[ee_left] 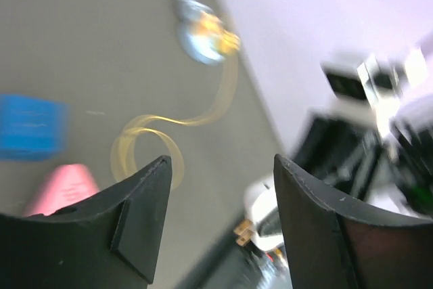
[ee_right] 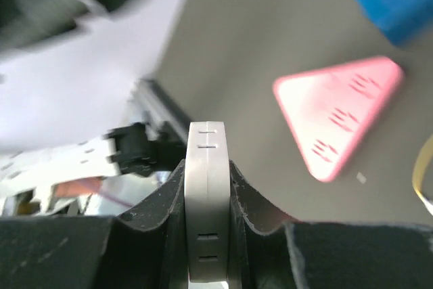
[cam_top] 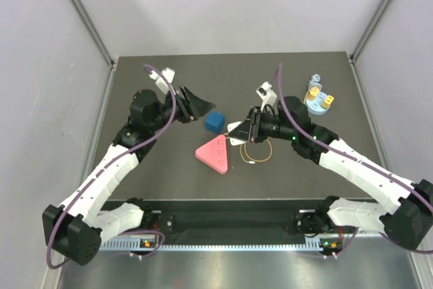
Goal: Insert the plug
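Note:
A thin yellow cable [ee_left: 145, 130] loops on the table and runs to a pale blue round base [ee_left: 193, 35]. The plug [ee_left: 222, 37] is the white block in my right gripper. From above, the base [cam_top: 318, 101] carries two yellow blocks, and I cannot tell which is joined to the cable. My right gripper [ee_right: 206, 167] is shut on this flat white slotted block [ee_right: 206, 201], which has gold prongs [ee_left: 245, 235]. It is held above the table near the cable loop [cam_top: 257, 152]. My left gripper [ee_left: 222, 167] hangs open and empty, facing the right gripper [cam_top: 242, 131].
A blue cube [cam_top: 215, 122] sits just right of the left gripper [cam_top: 196, 106]. A pink triangular block [cam_top: 213, 154] with slots lies in front of it, left of the cable loop. Grey walls close in the table on three sides.

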Robot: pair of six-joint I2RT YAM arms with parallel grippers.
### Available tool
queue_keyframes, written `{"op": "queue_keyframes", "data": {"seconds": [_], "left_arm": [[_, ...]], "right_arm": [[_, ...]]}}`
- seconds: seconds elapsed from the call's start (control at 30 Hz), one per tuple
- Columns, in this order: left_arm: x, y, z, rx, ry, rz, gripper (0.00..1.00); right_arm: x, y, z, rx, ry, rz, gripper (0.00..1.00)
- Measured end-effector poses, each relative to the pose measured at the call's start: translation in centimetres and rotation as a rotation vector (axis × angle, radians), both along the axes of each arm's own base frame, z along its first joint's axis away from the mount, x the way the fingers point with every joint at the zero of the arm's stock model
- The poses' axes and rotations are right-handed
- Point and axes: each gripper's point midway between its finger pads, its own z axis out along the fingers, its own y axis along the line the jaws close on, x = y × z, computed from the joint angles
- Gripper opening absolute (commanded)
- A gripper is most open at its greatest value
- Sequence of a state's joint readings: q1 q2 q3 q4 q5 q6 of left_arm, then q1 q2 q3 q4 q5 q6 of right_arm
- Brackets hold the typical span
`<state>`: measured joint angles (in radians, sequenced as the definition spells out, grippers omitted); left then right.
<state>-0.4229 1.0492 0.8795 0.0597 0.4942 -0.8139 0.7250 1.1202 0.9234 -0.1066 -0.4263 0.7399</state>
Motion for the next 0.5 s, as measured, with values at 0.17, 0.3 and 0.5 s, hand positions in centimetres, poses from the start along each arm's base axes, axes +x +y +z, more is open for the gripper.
{"op": "queue_keyframes", "data": {"seconds": [0.17, 0.3, 0.5], "left_arm": [[4.2, 5.2, -3.4, 0.178, 0.123, 0.298, 0.68], [5.0, 9.4, -9.7, 0.290, 0.308, 0.445, 0.67], [2.3, 12.6, -17.2, 0.364, 0.521, 0.541, 0.67]], "right_arm": [[0.2, -0.8, -7.0, -0.238, 0.149, -0.131, 0.00], [-1.6, -0.5, -14.0, -0.498, 0.274, -0.174, 0.00], [-1.7, 0.6, -17.9, -0.676, 0.312, -0.223, 0.00]]}}
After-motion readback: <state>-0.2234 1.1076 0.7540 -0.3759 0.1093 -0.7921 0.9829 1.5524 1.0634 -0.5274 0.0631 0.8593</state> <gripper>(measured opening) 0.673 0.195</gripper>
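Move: The plug is already in the right hand's fingers, and the pink strip it is taken to lies about 5 cm ahead of that hand, 7 cm to its left and some 24 cm below. The blue cube is roughly 11 cm farther out than the strip; the yellow cable's coil lies about 6 cm ahead and 6 cm to the right of this hand, on the table. From the empty left hand the strip is almost straight below, about 29 cm down and 2 cm back, the cube some 9 cm ahead. Keeping its grip on the plug, the right hand drops about 18 cm almost straight down towards the strip's near right corner, slowing at the end, while the wrist tips the fingers from nearly level to steeply down and leftward. The left hand, open and empty, swings away to the left and sinks some 17 cm, first reaching forward and then easing back, turning counter-clockwise and tipping its fingers down so that it ends low to the left of the strip. ##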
